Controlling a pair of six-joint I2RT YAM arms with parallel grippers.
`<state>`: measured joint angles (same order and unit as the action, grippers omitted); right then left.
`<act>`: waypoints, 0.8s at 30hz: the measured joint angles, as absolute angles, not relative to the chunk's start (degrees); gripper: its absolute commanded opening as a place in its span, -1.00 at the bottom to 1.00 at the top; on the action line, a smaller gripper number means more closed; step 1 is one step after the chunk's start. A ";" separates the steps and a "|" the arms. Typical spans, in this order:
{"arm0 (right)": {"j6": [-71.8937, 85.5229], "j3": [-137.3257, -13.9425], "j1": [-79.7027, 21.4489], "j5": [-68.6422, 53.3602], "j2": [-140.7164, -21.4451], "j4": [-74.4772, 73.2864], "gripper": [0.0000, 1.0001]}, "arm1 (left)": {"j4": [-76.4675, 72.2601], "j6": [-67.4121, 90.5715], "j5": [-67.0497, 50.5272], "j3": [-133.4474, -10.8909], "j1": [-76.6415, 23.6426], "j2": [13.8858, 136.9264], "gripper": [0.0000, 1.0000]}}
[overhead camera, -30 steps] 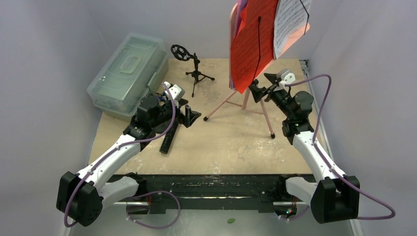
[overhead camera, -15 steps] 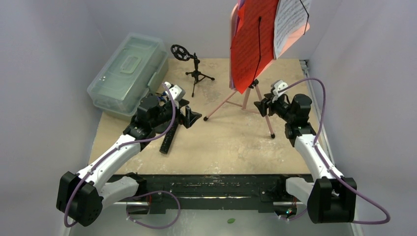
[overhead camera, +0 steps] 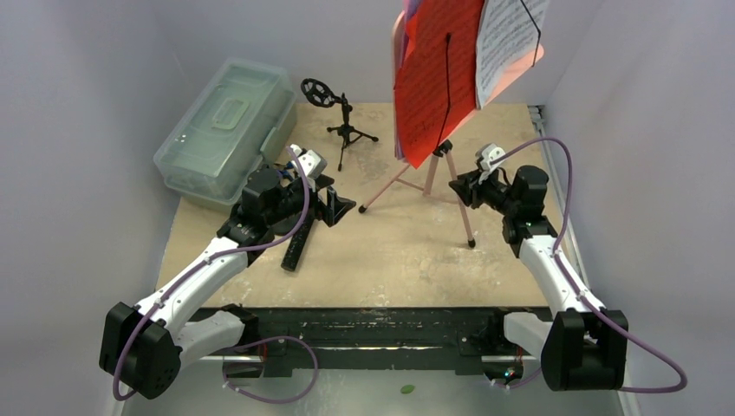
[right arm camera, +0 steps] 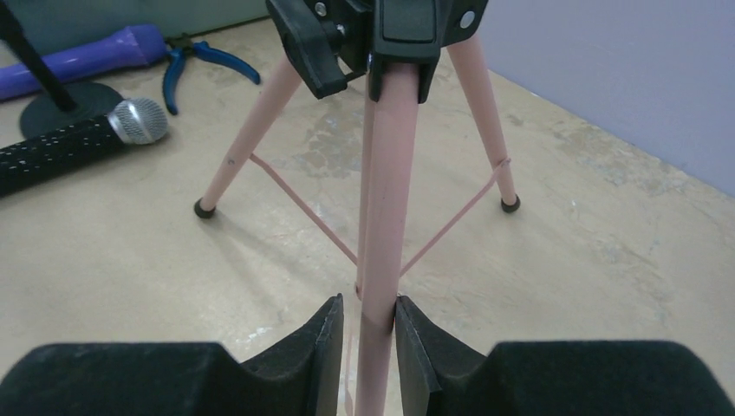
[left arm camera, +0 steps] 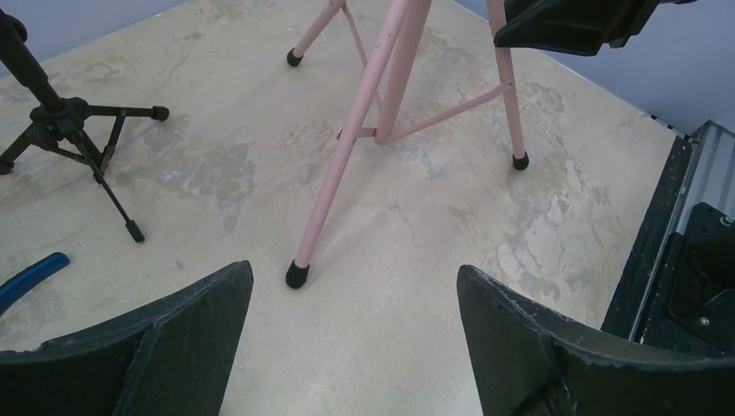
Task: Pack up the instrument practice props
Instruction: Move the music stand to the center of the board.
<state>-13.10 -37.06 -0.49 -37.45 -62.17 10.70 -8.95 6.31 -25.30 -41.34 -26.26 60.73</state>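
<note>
The pink music rack [overhead camera: 431, 178] stands on tripod legs at the back, holding a red page [overhead camera: 433, 78] and a white sheet-music page [overhead camera: 503, 43]. My right gripper [right arm camera: 370, 325] is shut on its near pink leg [right arm camera: 381, 217], low down; the same gripper [overhead camera: 459, 186] sits just right of the tripod. My left gripper [left arm camera: 355, 295] is open over bare table, short of the rack's left foot [left arm camera: 296, 275]. A black-silver microphone [right arm camera: 61, 147] and a purple microphone [right arm camera: 78, 56] lie left of the rack. A black mic tripod [overhead camera: 347, 130] stands at the back.
A clear greenish plastic case [overhead camera: 225, 130] lies closed at the back left. Blue-handled pliers [right arm camera: 204, 56] lie beside the purple microphone. Walls close in on the left, back and right of the table [overhead camera: 390, 251]. A black rail runs along its near edge.
My right gripper came down from the rack's upper stem to its near leg and closed on it. The rack and its pages shifted left. The left arm stayed still.
</note>
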 measured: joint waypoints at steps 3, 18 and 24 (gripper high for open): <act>-12.51 -37.06 -1.52 -39.75 -62.17 10.83 -0.40 | -8.95 6.33 -25.41 -41.34 -26.26 60.73 0.74; -11.31 -37.06 -5.78 -47.86 -62.67 6.81 0.34 | -8.51 6.39 -25.93 -41.34 -26.26 60.36 0.77; -14.74 -38.13 -3.38 -48.34 -60.58 0.69 0.44 | -7.38 9.72 -25.23 -41.34 -26.26 56.18 0.79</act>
<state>-14.74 -38.13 -3.38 -48.34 -60.58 0.69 -7.38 9.72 -25.23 -41.34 -26.26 56.18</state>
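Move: The right hand has the music stand's near leg pinched partway up. The board's center lies roughly 20 cm to its left, about 2 cm back and some 18 cm down. The stand's left foot is close to that spot, about 21 cm left and 3 cm back. Its near foot is some 5 cm right and 11 cm back, and the mic tripod about 25 cm left and 15 cm ahead. From the left hand the board's center is about 6 cm right, level with it and 20 cm below. Keep the right fingers' pinch on the near leg and drag it left about 5 cm and back some 3.5 cm, towards the board's center, turning the hand some 15 degrees counter-clockwise. Then open the fingers wide to let go of the leg, easing a centimetre or so back to the right. Near the end, start raising the empty left hand about 2 cm. ##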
